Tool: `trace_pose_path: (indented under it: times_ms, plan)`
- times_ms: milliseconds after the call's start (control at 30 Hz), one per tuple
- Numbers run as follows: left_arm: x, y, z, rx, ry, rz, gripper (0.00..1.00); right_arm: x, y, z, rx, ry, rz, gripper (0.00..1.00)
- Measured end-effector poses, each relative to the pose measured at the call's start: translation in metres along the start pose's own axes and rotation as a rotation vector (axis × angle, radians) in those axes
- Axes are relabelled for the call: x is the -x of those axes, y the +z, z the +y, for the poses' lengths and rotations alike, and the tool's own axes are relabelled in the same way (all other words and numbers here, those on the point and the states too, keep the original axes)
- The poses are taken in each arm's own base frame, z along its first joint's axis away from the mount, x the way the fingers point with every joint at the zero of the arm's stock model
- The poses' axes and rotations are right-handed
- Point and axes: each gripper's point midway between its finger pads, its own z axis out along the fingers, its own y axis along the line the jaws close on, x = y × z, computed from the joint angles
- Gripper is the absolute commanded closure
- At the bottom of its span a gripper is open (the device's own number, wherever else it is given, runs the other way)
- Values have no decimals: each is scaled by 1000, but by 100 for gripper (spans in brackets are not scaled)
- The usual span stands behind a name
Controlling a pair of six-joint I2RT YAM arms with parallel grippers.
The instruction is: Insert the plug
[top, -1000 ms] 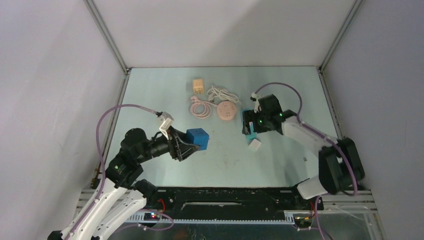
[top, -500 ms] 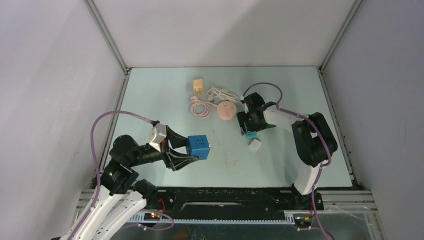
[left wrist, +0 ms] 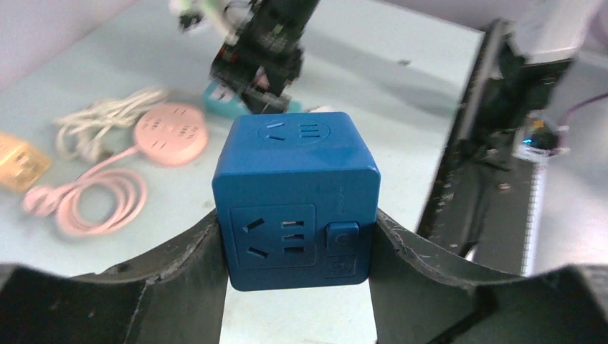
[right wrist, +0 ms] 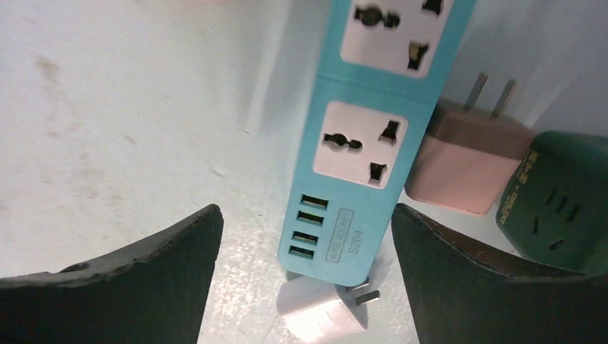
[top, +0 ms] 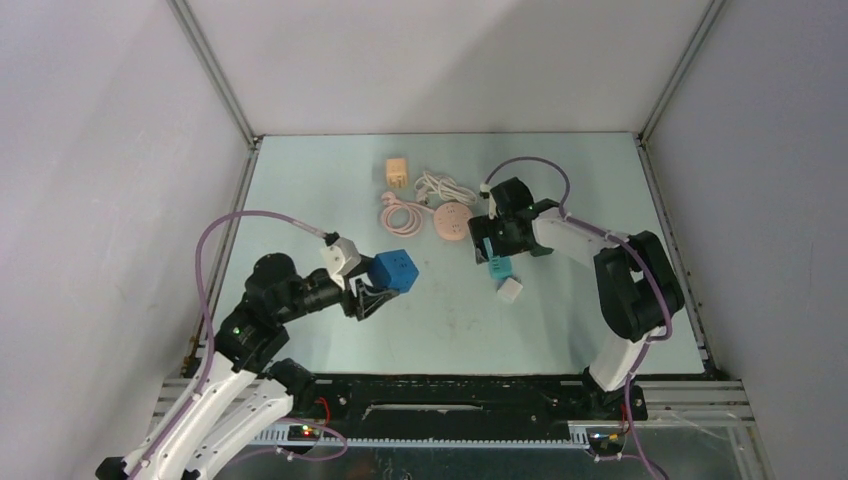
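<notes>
My left gripper (left wrist: 295, 229) is shut on a blue cube socket (left wrist: 297, 201), holding it by two opposite sides above the table; the top view shows the blue cube socket (top: 396, 270) left of centre. My right gripper (right wrist: 307, 215) is open and hangs over the end of a teal power strip (right wrist: 366, 143). A small white plug (right wrist: 319, 312) lies on the table just past that end, prongs showing, between the open fingers but untouched. In the top view the white plug (top: 510, 290) sits below the teal power strip (top: 498, 267) and my right gripper (top: 490, 243).
A pink plug (right wrist: 466, 161) and a dark green cube socket (right wrist: 559, 201) lie right of the strip. A round pink socket (top: 453, 221) with its coiled pink cable (top: 400, 215), a white cable (top: 445, 187) and an orange adapter (top: 397, 172) lie farther back.
The right arm has swung its elbow inward and its gripper has shifted slightly left over the teal strip. The left arm has moved the blue cube a little, still gripped.
</notes>
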Motion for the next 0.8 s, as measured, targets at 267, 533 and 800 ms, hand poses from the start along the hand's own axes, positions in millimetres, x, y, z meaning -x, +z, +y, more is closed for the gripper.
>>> trace_pose_path:
  times_ms: [267, 533, 800]
  plan:
    - [-17, -7, 44, 238, 49, 77, 100, 103, -24, 38, 120, -33, -184, 24]
    - [-13, -30, 59, 363, 141, 70, 100, 195, 11, 103, 272, -144, -245, 30]
    - [-26, -41, 58, 385, 143, 124, 100, 186, 78, 140, 324, -182, -156, 34]
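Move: Some 19 cm ahead of the right hand, 25 cm to its left and 2 cm lower lies the pink plug. Its cord coil is about 14 cm ahead and 22 cm left; the pink socket disk, 11 cm ahead and 10 cm left; the beige plug block, 27 cm ahead and 24 cm left. The power strip sits just under that hand, centred 3 cm ahead and 1 cm right. From the left hand, the pink plug is roughly 35 cm straight ahead and 25 cm below. Rising clear of the power strip, the empty right hand sweeps some 20 cm left and 15 cm forward in an arc about 9 cm high over the pink socket disk, then sinks about 6 cm towards the pink cord coil beside the pink plug, turning counter-clockwise, its fingers narrowing somewhat but staying open. The left hand keeps hold of the blue adapter, swinging it left and a little forward while turning counter-clockwise. ##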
